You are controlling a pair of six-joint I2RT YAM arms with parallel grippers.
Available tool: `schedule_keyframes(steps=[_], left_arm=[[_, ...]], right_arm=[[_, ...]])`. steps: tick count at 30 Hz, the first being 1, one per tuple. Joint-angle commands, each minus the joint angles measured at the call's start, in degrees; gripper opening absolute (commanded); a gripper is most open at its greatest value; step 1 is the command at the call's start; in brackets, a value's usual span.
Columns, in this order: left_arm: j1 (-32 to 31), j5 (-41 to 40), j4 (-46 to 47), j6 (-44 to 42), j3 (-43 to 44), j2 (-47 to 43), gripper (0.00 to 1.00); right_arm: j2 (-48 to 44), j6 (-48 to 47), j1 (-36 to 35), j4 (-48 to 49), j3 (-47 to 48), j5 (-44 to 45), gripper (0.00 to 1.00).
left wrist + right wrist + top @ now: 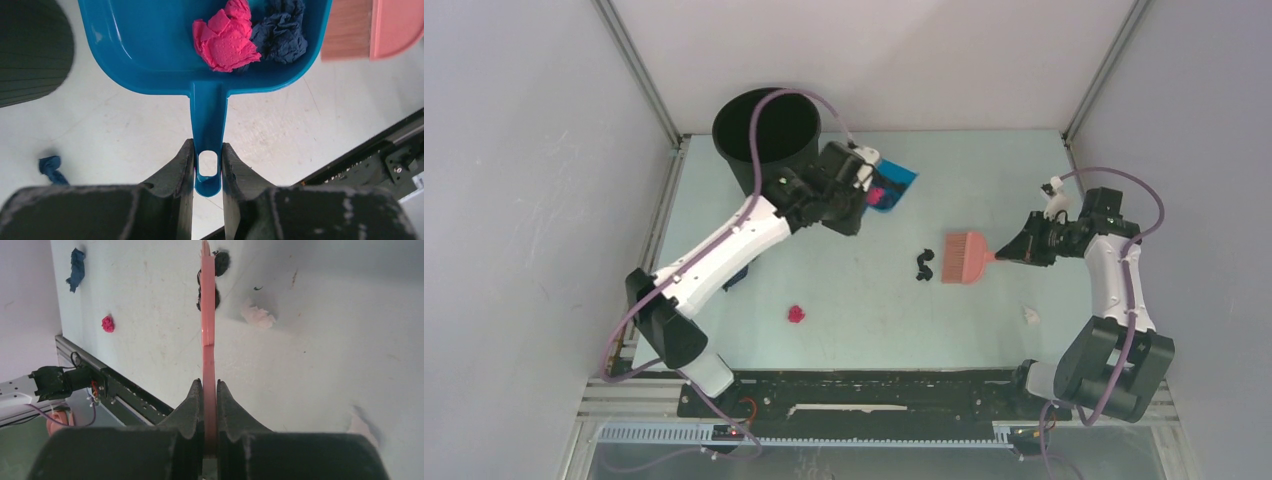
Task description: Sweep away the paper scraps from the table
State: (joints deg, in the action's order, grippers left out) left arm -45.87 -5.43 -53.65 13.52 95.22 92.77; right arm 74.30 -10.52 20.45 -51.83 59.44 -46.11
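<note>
My left gripper point(207, 165) is shut on the handle of the blue dustpan point(150, 50), which is tilted next to the black bin point(767, 130). A magenta scrap point(225, 42) and a dark blue scrap point(280, 32) lie in the pan. My right gripper point(209, 385) is shut on the handle of the pink brush point(967, 257), bristles toward a black scrap point(923, 264). On the table point(854, 330) lie a red scrap point(796, 314), a dark blue scrap point(50, 167) beside my left arm, and a whitish scrap point(1030, 314).
The black bin stands at the back left corner, close to the dustpan point(894, 185). Metal rails and a black strip point(864, 385) run along the near edge between the arm bases. Grey walls close in both sides and the back.
</note>
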Motion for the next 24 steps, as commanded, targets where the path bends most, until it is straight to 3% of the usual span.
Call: schedule_keyframes(steps=[1, 7, 12, 18, 24], left_arm=[[5.40, 1.36, -2.66, 0.89, 6.43, -4.36, 0.00], [13.94, 9.00, 0.04, 4.47, 13.15, -4.77, 0.00], [22.07, 18.94, 13.11, 16.13, 9.24, -7.87, 0.00], [31.23, 31.15, 53.17, 44.35, -13.12, -17.12, 0.00], [32.03, 32.13, 82.94, 65.83, -28.88, -19.55, 0.00]], right_arm=[[-2.28, 1.08, -1.50, 2.34, -1.32, -3.72, 0.00], [-3.23, 0.82, -2.25, 2.61, -1.97, -3.46, 0.00], [-3.46, 0.32, -2.25, 2.66, -2.35, -3.48, 0.00], [-3.40, 0.07, -1.75, 2.53, -2.45, -3.60, 0.00], [-2.87, 0.09, -1.64, 2.78, -2.40, -3.34, 0.00]])
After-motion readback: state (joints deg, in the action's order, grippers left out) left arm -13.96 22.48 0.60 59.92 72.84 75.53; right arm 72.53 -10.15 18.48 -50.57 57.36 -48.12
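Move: Ahead and to the left of the left hand, which already holds the loaded dustpan, the dark bin's middle stands about 15 cm out and 14 cm left, some 9 cm lower. The green scrap lies on the table 13 cm ahead and 4 cm left of that hand, the red one 18 cm ahead and 4 cm right. From the right hand, holding the brush, the black scrap is 14 cm left, 6 cm ahead, 15 cm down. Lifting the dustpan some 16 cm while carrying it forward and left to the bin, the left hand keeps its grip on the handle and rolls the pan's left side down by nearly 70 degrees, mostly late in the climb, swinging it counter-clockwise too. The right hand, still gripping the brush, eases about 1.5 cm left towards the black scrap, then stays. ##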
